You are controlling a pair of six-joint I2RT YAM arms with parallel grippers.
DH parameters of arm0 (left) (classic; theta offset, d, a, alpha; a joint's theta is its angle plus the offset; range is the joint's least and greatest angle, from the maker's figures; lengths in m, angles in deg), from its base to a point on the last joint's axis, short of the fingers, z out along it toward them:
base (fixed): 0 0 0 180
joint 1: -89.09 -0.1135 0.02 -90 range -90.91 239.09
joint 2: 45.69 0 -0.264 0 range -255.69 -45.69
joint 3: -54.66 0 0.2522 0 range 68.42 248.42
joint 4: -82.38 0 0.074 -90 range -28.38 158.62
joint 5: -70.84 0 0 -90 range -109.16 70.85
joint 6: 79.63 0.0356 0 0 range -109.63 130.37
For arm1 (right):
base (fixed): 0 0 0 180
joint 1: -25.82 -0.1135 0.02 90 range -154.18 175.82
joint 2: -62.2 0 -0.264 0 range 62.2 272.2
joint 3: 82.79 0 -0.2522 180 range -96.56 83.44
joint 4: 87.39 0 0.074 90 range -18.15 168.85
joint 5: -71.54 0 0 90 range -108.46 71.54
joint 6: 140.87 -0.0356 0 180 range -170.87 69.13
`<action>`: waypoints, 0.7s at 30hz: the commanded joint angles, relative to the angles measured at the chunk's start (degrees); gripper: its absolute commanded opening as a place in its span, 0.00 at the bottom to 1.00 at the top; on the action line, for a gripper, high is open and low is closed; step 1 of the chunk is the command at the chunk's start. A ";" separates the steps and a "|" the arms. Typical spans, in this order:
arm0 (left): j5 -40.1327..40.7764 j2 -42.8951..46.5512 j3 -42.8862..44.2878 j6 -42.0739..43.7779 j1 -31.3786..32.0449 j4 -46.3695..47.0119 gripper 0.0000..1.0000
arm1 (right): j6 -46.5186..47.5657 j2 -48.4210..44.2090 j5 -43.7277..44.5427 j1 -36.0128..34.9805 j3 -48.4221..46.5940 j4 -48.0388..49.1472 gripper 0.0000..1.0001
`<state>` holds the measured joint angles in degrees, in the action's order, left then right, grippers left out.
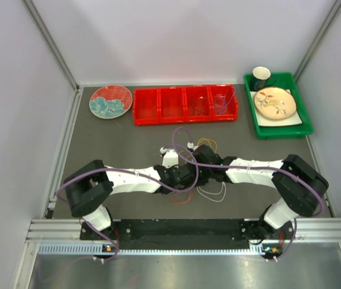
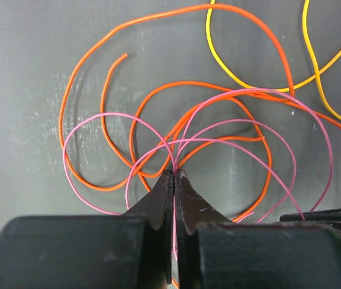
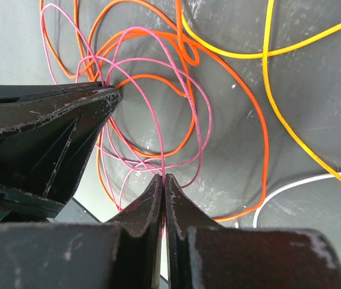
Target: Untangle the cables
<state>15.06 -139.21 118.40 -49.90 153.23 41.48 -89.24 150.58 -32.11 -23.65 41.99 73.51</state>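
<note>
The cables lie tangled on the grey table point(image 1: 128, 144) between my two arms. In the left wrist view the left gripper point(image 2: 175, 173) is shut on a thin pink cable point(image 2: 98, 118), whose loops cross an orange cable point(image 2: 182, 82); a yellow cable point(image 2: 222, 63) curves at the top right. In the right wrist view the right gripper point(image 3: 163, 177) is shut on the same pink cable point(image 3: 208, 114), with orange point(image 3: 265, 150), yellow point(image 3: 265, 60) and white point(image 3: 303, 180) cables around it. From above, both grippers meet at mid-table point(image 1: 193, 171), hiding most of the tangle.
A red divided bin point(image 1: 185, 105) at the back holds a purple cable point(image 1: 222, 102). A patterned plate point(image 1: 111, 101) lies to its left. A green tray point(image 1: 303, 123) with a plate and a cup stands at the back right. The left gripper's fingers point(image 3: 68, 120) crowd the right wrist view.
</note>
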 commanded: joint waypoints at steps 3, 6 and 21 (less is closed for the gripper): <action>1.46 0.43 2.84 -0.46 -0.15 -3.27 0.00 | 1.01 0.04 -0.50 -0.89 -2.66 0.17 0.02; 1.38 4.38 4.16 -0.38 -0.15 -6.17 0.00 | 1.72 -1.27 0.55 -0.89 -3.72 -2.38 0.16; 7.88 26.36 10.84 4.88 -2.00 -19.27 0.00 | -0.91 -12.33 5.56 -0.89 -4.17 -8.37 0.67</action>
<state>18.10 -117.98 126.94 -47.87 152.75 25.31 -88.15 144.13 -28.97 -23.70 38.32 66.28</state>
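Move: Both hands are already shut on the pink cable; its loops centre about 2 cm ahead and 1 cm right of the left hand, at its height, and some 4 cm ahead, 3 cm left and 1 cm below the right. From the left hand, the orange cable lies 2 cm ahead, straight in line, 2 cm below; the yellow one 12 cm ahead, 9 cm right, equally low. The white cable lies roughly 10 cm right, 2 cm back and 3 cm below the right hand. Upward, after a brief hold, the left hand carries the pink cable some 14 cm off the orange tangle, drifting slightly left near the end while its fingers tip up and roll by about 10 degrees, keeping their pinch. The right hand opens to let go of its side of the pink cable and rises only about 4 cm. ##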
